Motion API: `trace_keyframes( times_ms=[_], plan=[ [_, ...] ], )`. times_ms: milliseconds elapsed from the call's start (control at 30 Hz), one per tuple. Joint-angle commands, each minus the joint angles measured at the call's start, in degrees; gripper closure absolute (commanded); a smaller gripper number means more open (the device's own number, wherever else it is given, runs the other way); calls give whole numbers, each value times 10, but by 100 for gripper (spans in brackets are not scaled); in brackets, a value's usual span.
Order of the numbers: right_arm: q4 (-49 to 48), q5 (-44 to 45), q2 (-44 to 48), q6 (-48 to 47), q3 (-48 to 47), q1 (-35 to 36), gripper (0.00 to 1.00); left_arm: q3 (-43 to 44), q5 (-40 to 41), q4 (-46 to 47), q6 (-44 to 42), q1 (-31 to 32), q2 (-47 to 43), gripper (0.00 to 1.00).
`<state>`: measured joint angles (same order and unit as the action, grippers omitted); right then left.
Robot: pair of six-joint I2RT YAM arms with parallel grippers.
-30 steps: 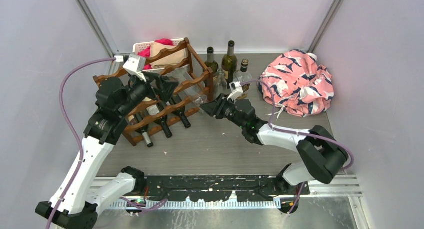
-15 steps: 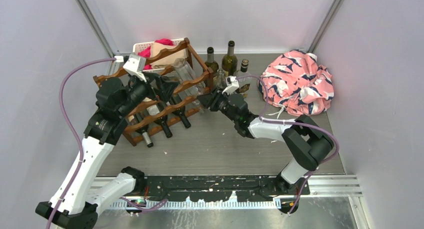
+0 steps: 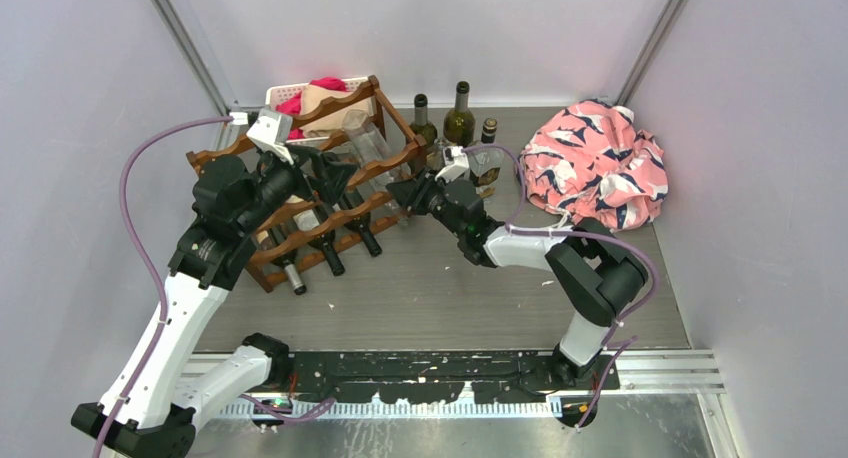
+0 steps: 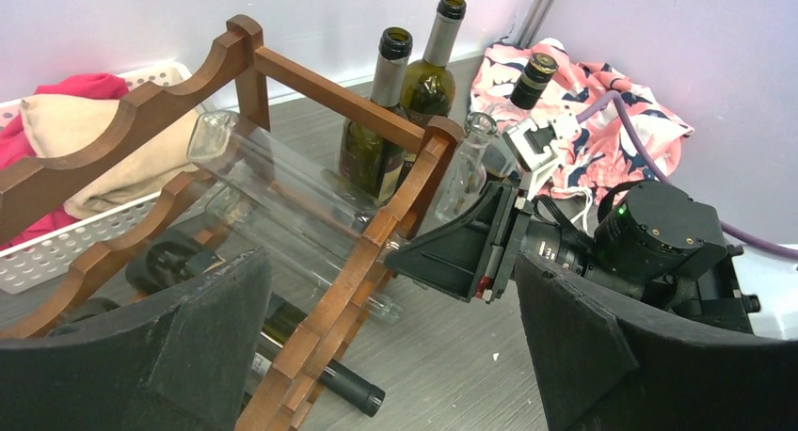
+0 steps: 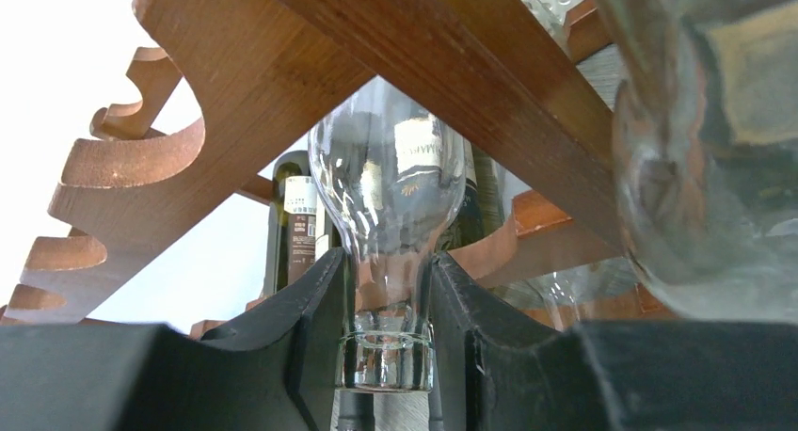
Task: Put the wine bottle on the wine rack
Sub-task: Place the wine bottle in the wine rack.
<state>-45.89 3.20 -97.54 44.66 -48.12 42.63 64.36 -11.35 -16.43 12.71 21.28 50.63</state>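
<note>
The wine bottle (image 3: 362, 138) is clear glass and lies tilted through the top tier of the dark wooden wine rack (image 3: 345, 98). Its base points to the back left. My right gripper (image 3: 408, 192) is shut on its neck just outside the rack's right side. In the right wrist view the bottle (image 5: 391, 186) rises between the pads of the right gripper (image 5: 388, 299), framed by the wine rack's rails (image 5: 452, 64). My left gripper (image 4: 395, 346) hovers open above the rack (image 4: 339, 83), empty, looking down on the bottle (image 4: 282, 182) and the right gripper (image 4: 461, 252).
Dark bottles (image 3: 325, 243) lie in the rack's lower tier, necks toward the front. Three bottles (image 3: 459, 118) stand at the back, and a clear one (image 4: 470, 158) stands by the rack's post. A pink patterned cloth (image 3: 595, 163) lies at the right. A white basket (image 3: 290, 90) of cloth sits behind the rack.
My right arm has reached toward the rack and pushed the clear bottle further back-left into the top tier. The left arm has not moved.
</note>
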Motion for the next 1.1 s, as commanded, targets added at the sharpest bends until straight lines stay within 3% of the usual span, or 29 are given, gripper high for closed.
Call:
trace_keyframes(
  times_ms=[0, 133, 733, 1067],
  plan=[
    [-93, 11, 2, -7, -49, 0, 99, 1, 6, 39, -13, -4, -7, 0],
    [-80, 11, -8, -2, -59, 0, 94, 1, 8, 39, -13, -4, -7, 0],
    [-28, 34, -20, 2, -70, 4, 38, -2, 6, 41, -14, -4, -6, 0],
    [-32, 42, -12, -7, -53, 9, 30, -3, 5, 41, -14, -5, -6, 0]
  ],
)
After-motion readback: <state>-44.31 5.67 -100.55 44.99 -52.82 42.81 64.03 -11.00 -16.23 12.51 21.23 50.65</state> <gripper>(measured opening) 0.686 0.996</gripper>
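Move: The right hand holds the clear bottle by its neck, most of it already in the rack's upper right-end slot, whose middle lies about 10 cm ahead and 7 cm left of that hand, roughly level. Another clear bottle lies a tier lower, some 7 cm ahead, 4 left and 11 below the hand; a standing clear bottle is about 5 ahead, 7 right and 6 below. From the left hand the slot is roughly 18 cm ahead, 4 right and 20 below. Still gripping the neck, the right hand pushes the clear bottle about 2 cm farther into the rack, forward and a little left along the bottle's length, slowing as it goes. Near the end of the push its fingers spread to about two thirds open and let go of the neck, while the hand stays around it with hardly any turn. ##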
